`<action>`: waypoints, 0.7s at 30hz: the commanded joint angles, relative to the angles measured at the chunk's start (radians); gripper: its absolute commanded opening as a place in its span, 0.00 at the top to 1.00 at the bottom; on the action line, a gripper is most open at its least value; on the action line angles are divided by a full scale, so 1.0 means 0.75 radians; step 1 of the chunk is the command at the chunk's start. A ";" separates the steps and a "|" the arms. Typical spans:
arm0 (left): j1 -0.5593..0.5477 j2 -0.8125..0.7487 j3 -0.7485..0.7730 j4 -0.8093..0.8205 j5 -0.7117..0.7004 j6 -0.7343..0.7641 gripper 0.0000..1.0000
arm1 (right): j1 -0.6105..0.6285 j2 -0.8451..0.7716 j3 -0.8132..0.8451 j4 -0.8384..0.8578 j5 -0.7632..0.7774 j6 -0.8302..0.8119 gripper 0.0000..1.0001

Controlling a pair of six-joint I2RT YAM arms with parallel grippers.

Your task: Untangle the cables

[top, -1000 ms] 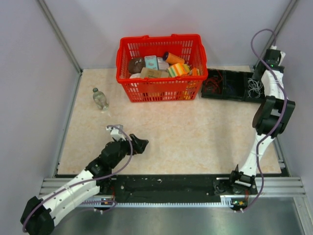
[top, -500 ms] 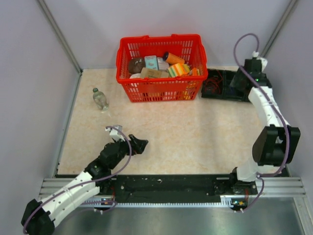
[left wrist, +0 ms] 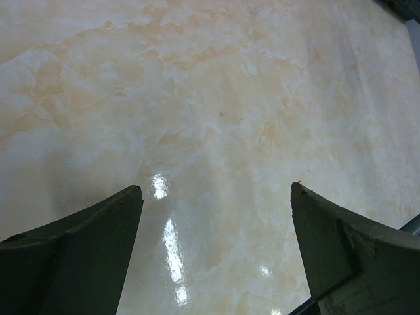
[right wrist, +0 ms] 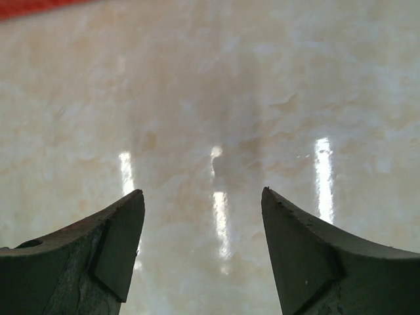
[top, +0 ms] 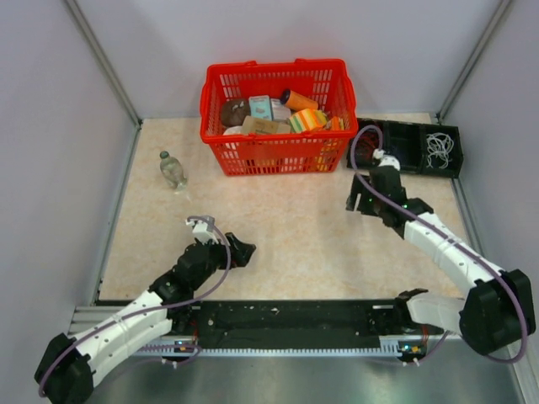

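Observation:
The cables lie in a black tray (top: 404, 167) at the back right: a coil of thin white wires (top: 438, 150) in its right compartment and reddish dark wires (top: 364, 151) in its left one, partly hidden by my right arm. My right gripper (top: 354, 202) is open and empty, low over the bare table just in front of the tray's left end; its wrist view (right wrist: 202, 193) shows only tabletop between the fingers. My left gripper (top: 245, 249) is open and empty over the table at the front left; its wrist view (left wrist: 216, 190) shows only tabletop.
A red basket (top: 215, 91) filled with packaged goods stands at the back centre, left of the tray. A small clear bottle (top: 172, 169) stands at the left. Grey walls close in the left, back and right sides. A metal rail (top: 286, 318) runs along the near edge.
My right arm has swung from above the tray's right end down and left to the table in front of the tray, uncovering the white coil. The left arm has barely moved.

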State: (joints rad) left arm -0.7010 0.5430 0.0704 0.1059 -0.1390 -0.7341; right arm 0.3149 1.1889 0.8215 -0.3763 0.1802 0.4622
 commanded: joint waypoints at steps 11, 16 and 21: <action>0.004 -0.012 0.049 0.053 0.024 0.048 0.04 | 0.363 -0.519 -0.185 0.128 -0.167 -0.219 0.16; 0.004 -0.216 0.231 -0.130 0.067 0.140 0.05 | 0.361 -0.838 -0.051 -0.019 -0.091 -0.246 0.01; 0.004 -0.331 0.603 -0.255 0.073 0.302 0.04 | 0.361 -1.086 0.132 -0.120 0.078 -0.201 0.01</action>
State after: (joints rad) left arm -0.7010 0.3473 0.2928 -0.0761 -0.0971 -0.6273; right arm 0.5804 0.4934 0.7914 -0.4343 0.1291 0.2989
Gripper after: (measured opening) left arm 0.961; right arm 0.987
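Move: The white cable lies coiled in the right end of the black tray, about 20 cm ahead of the right hand, 28 cm to its right and 12 cm below. The red cable, in the tray's left end, is some 21 cm ahead and 6 cm right; the red basket stands about 26 cm ahead and 22 cm left, its middle 3 cm below. From the left hand the white cable is roughly 32 cm ahead, 60 cm right and 6 cm below. The white cable is left behind in its tray as the empty right hand swings back and left, then rises about 16 cm while drawing back and drifting right again; its fingers spread fully, turn counter-clockwise and tip up some 30 degrees. Late on, the open, empty left hand shoots up about 11 cm, tipping up slightly. Neither touches anything. ##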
